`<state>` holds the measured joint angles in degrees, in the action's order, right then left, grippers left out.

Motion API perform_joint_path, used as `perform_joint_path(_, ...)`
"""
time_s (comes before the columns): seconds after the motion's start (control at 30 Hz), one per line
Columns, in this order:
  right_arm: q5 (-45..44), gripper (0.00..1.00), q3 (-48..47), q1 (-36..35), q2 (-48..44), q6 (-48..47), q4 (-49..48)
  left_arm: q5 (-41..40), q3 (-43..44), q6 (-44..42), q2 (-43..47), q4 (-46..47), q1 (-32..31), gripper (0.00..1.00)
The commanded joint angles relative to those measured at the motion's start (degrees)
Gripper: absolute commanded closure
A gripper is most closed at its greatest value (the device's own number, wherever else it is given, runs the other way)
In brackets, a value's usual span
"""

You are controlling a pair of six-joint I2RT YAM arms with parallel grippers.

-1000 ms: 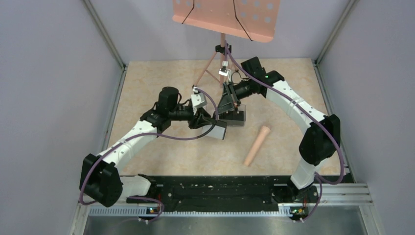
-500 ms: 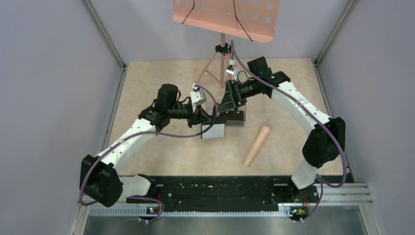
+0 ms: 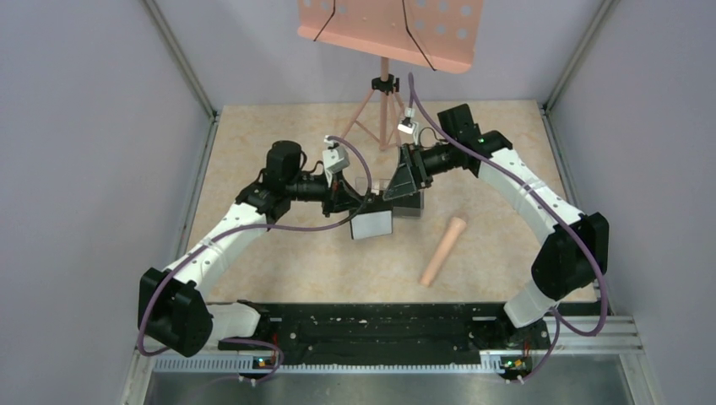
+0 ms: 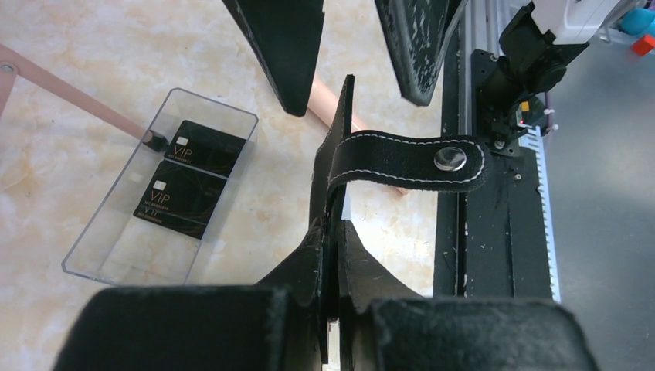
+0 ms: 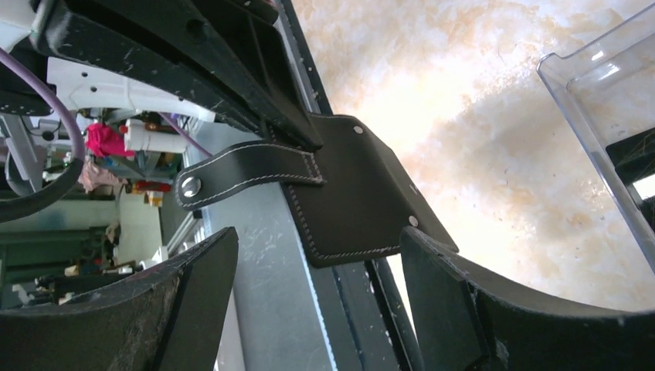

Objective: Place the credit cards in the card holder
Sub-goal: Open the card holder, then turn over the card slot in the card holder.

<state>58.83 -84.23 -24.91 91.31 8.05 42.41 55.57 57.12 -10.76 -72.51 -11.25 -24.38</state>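
The black card holder (image 3: 371, 224) hangs above the table, my left gripper (image 3: 350, 205) shut on one edge of it. In the left wrist view the card holder (image 4: 337, 147) shows edge-on between my pinched fingertips (image 4: 337, 232), its snap strap (image 4: 409, 161) sticking out to the right. My right gripper (image 3: 404, 181) stands open just behind it, nothing between its fingers (image 5: 317, 263); the card holder (image 5: 363, 193) lies just beyond the tips. Two black credit cards (image 4: 202, 147) (image 4: 179, 199) lie flat inside a clear plastic box (image 4: 100, 232) on the table.
A pink cylinder (image 3: 444, 250) lies on the table to the right of the grippers. A pink music stand (image 3: 388, 29) on a tripod stands at the back. The clear box (image 3: 409, 204) sits under the right gripper. A black rail (image 3: 371, 325) runs along the near edge.
My left gripper closed on the card holder and my right gripper let go of it, opening wide and drawing back to the right. The holder shifted slightly.
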Motion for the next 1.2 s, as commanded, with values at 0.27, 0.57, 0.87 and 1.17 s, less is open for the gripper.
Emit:
perform_joint_path(0.27, -2.0, 0.32, 0.4, -4.5, -0.8, -2.3, -1.8, 4.3, 2.7, 8.7, 1.5, 10.5, 0.8, 1.00)
perform_joint_path(0.57, -6.3, 1.00, -0.5, -4.6, -0.8, 0.8, -4.7, 1.9, 2.3, 8.6, 2.1, 10.0, 1.0, 0.98)
perform_joint_path(0.87, -11.7, 1.00, -0.4, -4.5, -1.7, 2.8, -6.1, -18.1, -0.9, 9.5, 6.9, 14.1, 1.0, 0.01)
perform_joint_path(1.17, -15.7, 1.00, 1.1, -1.7, -3.8, 7.9, -10.5, -43.6, -1.5, 30.2, 8.8, 8.0, 1.5, 0.01)
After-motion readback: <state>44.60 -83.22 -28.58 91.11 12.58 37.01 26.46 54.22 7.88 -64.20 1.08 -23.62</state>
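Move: Just left of the open right hand hangs the card holder: its middle is about 4 cm left, 1 cm back and 3 cm below. The left hand still pinches it, its middle some 2 cm to that hand's right, 1 cm back and 3 cm below. From the right hand, the clear tray stands about 12 cm ahead, straight out, and the credit cards in it 12 cm ahead and 3 cm right, both roughly 14 cm below. Easing back and left by about 2 cm and slightly down, the right hand closes its fingers on the card holder near the strap while the left keeps its pinch and rises 2 cm. The left then opens wide and withdraws forward, left and up, turning some 30 degrees counter-clockwise; the right, keeping hold, goes about 3 cm forward and slightly down. ##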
